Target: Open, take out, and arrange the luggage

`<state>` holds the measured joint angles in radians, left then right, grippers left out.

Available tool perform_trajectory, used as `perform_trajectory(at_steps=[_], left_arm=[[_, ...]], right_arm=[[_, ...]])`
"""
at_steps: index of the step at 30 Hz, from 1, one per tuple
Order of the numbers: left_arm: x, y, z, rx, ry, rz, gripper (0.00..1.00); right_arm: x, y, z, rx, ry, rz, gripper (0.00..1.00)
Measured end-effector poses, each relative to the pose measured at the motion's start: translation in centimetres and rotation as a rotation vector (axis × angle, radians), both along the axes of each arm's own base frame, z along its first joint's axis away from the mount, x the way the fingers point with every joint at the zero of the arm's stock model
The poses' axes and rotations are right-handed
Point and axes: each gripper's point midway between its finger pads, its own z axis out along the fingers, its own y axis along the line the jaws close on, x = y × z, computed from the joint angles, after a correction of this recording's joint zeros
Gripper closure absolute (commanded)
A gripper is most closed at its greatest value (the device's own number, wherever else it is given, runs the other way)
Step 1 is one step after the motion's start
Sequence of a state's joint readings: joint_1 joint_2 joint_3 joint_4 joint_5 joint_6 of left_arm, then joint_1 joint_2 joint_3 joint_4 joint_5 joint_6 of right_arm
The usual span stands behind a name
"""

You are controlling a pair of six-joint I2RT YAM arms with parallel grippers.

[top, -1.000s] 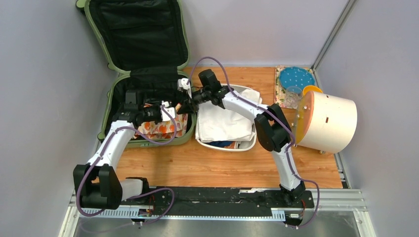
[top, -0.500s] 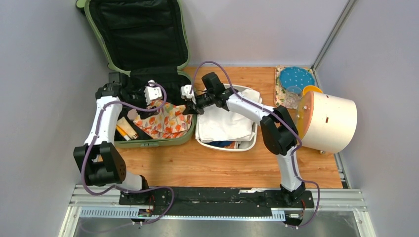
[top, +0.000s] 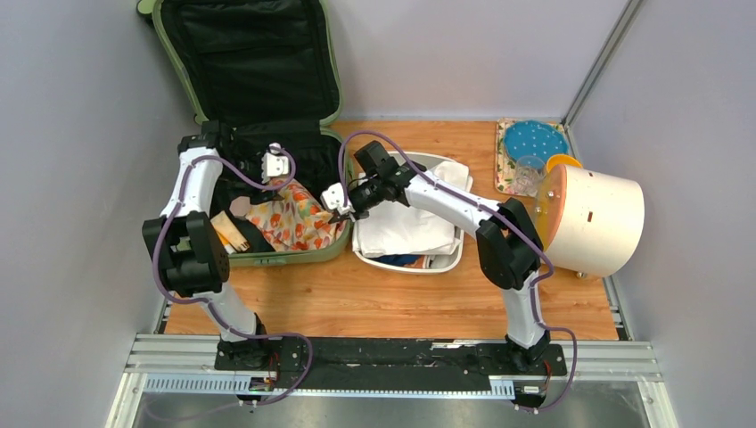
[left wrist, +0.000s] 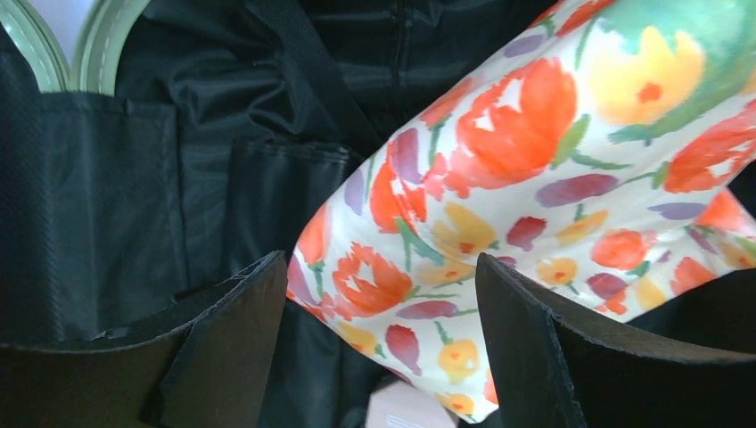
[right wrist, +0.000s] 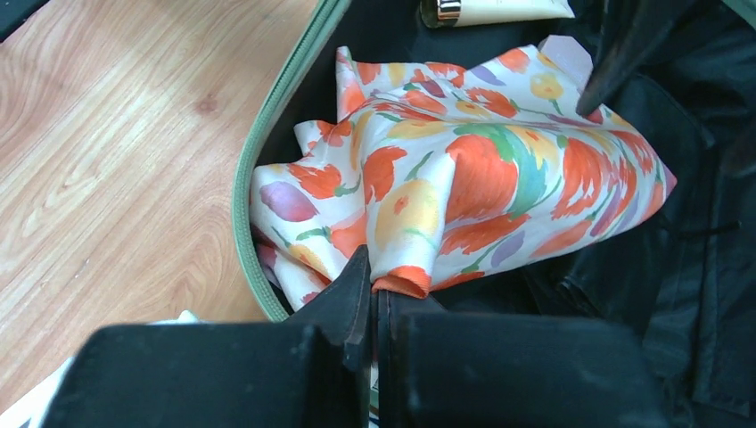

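Note:
The sage-green luggage (top: 267, 259) lies open at the back left, its black-lined lid leaning on the wall. Inside lies a floral cloth (top: 299, 218) with orange tulips. My right gripper (top: 339, 203) is at the suitcase's right rim, shut on a hemmed edge of the cloth (right wrist: 481, 169), which is pinched between its jaws (right wrist: 374, 287). My left gripper (top: 275, 165) hangs open over the rear of the suitcase. In the left wrist view the cloth (left wrist: 535, 160) passes below the spread fingers (left wrist: 383, 267), not held. The green zipper rim (right wrist: 267, 152) runs beside the wooden table.
A white tub (top: 452, 259) of folded white cloth stands right of the suitcase. A cream cylinder (top: 593, 218) with an orange end lies far right, behind it a blue dotted plate (top: 535, 141) and a glass (top: 530, 174). Cream tubes (top: 227, 236) lie in the suitcase's left part.
My left gripper let go of the cloth, opened and swung back to the suitcase's rear. My right gripper shut on the cloth's edge and shifted toward the near right rim.

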<state>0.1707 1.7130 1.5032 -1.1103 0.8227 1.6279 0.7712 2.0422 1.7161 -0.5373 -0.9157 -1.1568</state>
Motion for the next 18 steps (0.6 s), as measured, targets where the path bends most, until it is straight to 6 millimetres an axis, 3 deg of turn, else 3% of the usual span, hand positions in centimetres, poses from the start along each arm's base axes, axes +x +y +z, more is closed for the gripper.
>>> perform_trajectory(at_steps=[7, 10, 18], left_arm=[[1.3, -1.5, -1.4, 0.049, -0.019, -0.196, 0.15], [0.6, -2.3, -2.7, 0.066, 0.014, -0.255, 0.14], [-0.5, -4.8, -3.3, 0.093, 0.022, -0.359, 0.14]], right_arm=[[-0.9, -0.3, 0.5, -0.005, -0.102, 0.067, 1.00], [-1.1, -0.5, 0.6, -0.009, -0.146, 0.097, 1.00], [-1.7, -0.7, 1.3, -0.016, -0.261, 0.197, 1.00]])
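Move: The floral cloth's middle is about 6 cm right of the left hand, 7 cm back and 7 cm below. The pink jar lies roughly 6 cm left and 6 cm back, with the tubes some 5 cm farther back and 2 cm farther left. From the right hand, already pinching the cloth's corner, the cloth's middle is about 8 cm left, level front to back and 5 cm below; the white tub is some 16 cm right. Open left hand sweeps about 5 cm right and down to the floral cloth; right keeps pinching its corner. ##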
